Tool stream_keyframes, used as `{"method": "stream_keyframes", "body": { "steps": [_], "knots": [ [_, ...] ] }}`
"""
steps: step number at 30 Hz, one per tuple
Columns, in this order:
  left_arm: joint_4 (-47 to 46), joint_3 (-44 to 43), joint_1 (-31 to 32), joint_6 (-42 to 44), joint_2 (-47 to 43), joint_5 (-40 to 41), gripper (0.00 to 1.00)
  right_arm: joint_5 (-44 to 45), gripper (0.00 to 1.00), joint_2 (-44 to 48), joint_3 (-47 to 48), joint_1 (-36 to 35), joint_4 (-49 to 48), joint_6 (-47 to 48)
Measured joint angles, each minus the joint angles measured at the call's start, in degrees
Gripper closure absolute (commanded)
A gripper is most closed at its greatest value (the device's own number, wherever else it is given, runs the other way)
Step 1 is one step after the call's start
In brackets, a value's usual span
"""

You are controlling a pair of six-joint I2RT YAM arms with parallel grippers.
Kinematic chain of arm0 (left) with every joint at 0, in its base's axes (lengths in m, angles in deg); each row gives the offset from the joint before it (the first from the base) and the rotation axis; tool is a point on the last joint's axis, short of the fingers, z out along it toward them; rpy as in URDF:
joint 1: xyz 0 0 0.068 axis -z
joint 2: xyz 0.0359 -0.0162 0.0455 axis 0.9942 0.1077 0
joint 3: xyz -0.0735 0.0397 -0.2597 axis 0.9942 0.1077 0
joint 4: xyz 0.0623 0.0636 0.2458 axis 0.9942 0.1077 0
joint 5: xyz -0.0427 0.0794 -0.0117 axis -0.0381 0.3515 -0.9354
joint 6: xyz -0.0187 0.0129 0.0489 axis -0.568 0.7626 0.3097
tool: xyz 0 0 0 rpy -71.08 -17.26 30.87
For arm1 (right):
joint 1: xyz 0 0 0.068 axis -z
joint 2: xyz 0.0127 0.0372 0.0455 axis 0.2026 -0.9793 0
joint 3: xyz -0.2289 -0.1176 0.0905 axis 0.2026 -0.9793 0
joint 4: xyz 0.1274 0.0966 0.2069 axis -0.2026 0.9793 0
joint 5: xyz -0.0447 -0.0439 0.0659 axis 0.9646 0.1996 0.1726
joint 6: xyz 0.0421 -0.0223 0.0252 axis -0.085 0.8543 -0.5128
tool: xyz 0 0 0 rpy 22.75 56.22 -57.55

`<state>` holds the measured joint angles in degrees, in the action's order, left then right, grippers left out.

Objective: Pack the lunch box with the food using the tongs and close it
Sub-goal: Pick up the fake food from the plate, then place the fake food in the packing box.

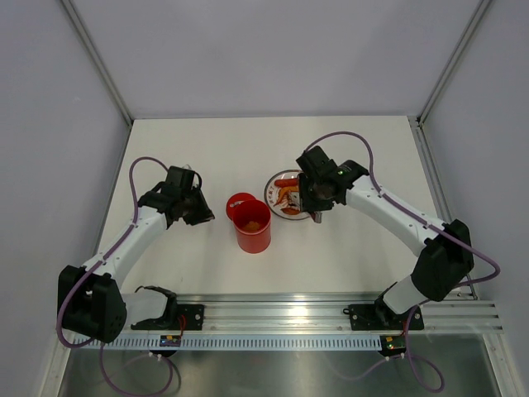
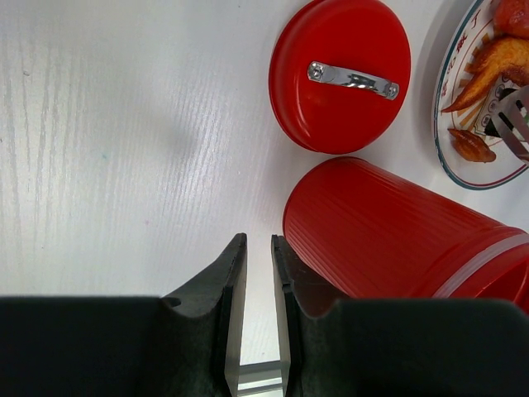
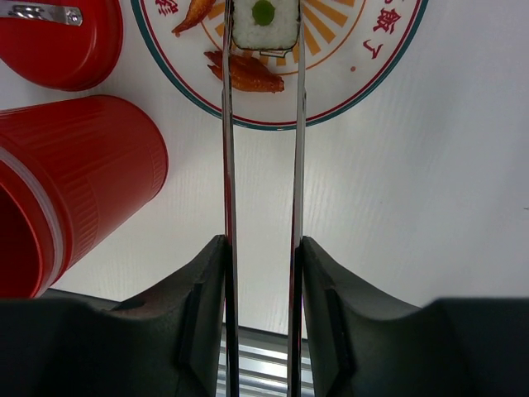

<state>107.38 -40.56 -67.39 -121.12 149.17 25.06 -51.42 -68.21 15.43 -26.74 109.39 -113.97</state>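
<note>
The red lunch box stands open mid-table with an orange-brown piece inside, and its lid lies flat beside it. My right gripper is shut on the grey tongs, over the plate. The tong tips squeeze a white roll with a green centre above the plate. Fried bits and a red sausage lie on the plate. My left gripper hovers just left of the lunch box, its fingers a narrow gap apart with nothing between them.
The white plate with the orange pattern sits right of the lunch box and close to it. An aluminium rail runs along the near edge. Grey walls enclose the table on the left, back and right.
</note>
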Motion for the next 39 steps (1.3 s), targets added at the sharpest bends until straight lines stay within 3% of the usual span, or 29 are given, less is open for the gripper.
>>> {"method": "stream_keyframes", "body": {
  "steps": [14, 28, 39],
  "knots": [
    [-0.2, 0.0, 0.0, 0.0, 0.0, -0.1, 0.79, 1.5, 0.68, 7.1, 5.3, -1.8, 2.3, 0.1],
    [-0.1, 0.0, 0.0, 0.0, 0.0, -0.1, 0.79, -8.1, 0.70, 17.2, 8.2, -9.0, 1.3, 4.9],
    [-0.1, 0.0, 0.0, 0.0, 0.0, -0.1, 0.79, -13.0, 0.68, 17.5, 6.5, -11.5, 3.4, 8.2]
  ]
}}
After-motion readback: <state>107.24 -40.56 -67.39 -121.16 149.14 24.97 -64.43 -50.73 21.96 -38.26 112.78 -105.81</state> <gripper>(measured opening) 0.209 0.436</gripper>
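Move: The right hand holds the tongs, and the white sushi in their tips sits about 12 cm ahead of it, 4 cm left and 11 cm below, near the plate's middle. The red lunch box it is bound for stands some 14 cm to the hand's left, level with it fore and aft, its middle 7 cm below; the lid lies 10 cm ahead and 18 cm left, on the table. From the left hand, the lunch box is about 11 cm right, 1 cm ahead. Keeping the sushi pinched in the tong tips, the right hand lifts away from the plate, first nearly straight up, then also back and left, rising about 15 cm at most and settling slightly at the end. As it draws back some 9 cm, it turns roughly 25 degrees counter-clockwise and tilts, swinging the tips left over the lunch box; its fingers keep their grip on the tongs. ##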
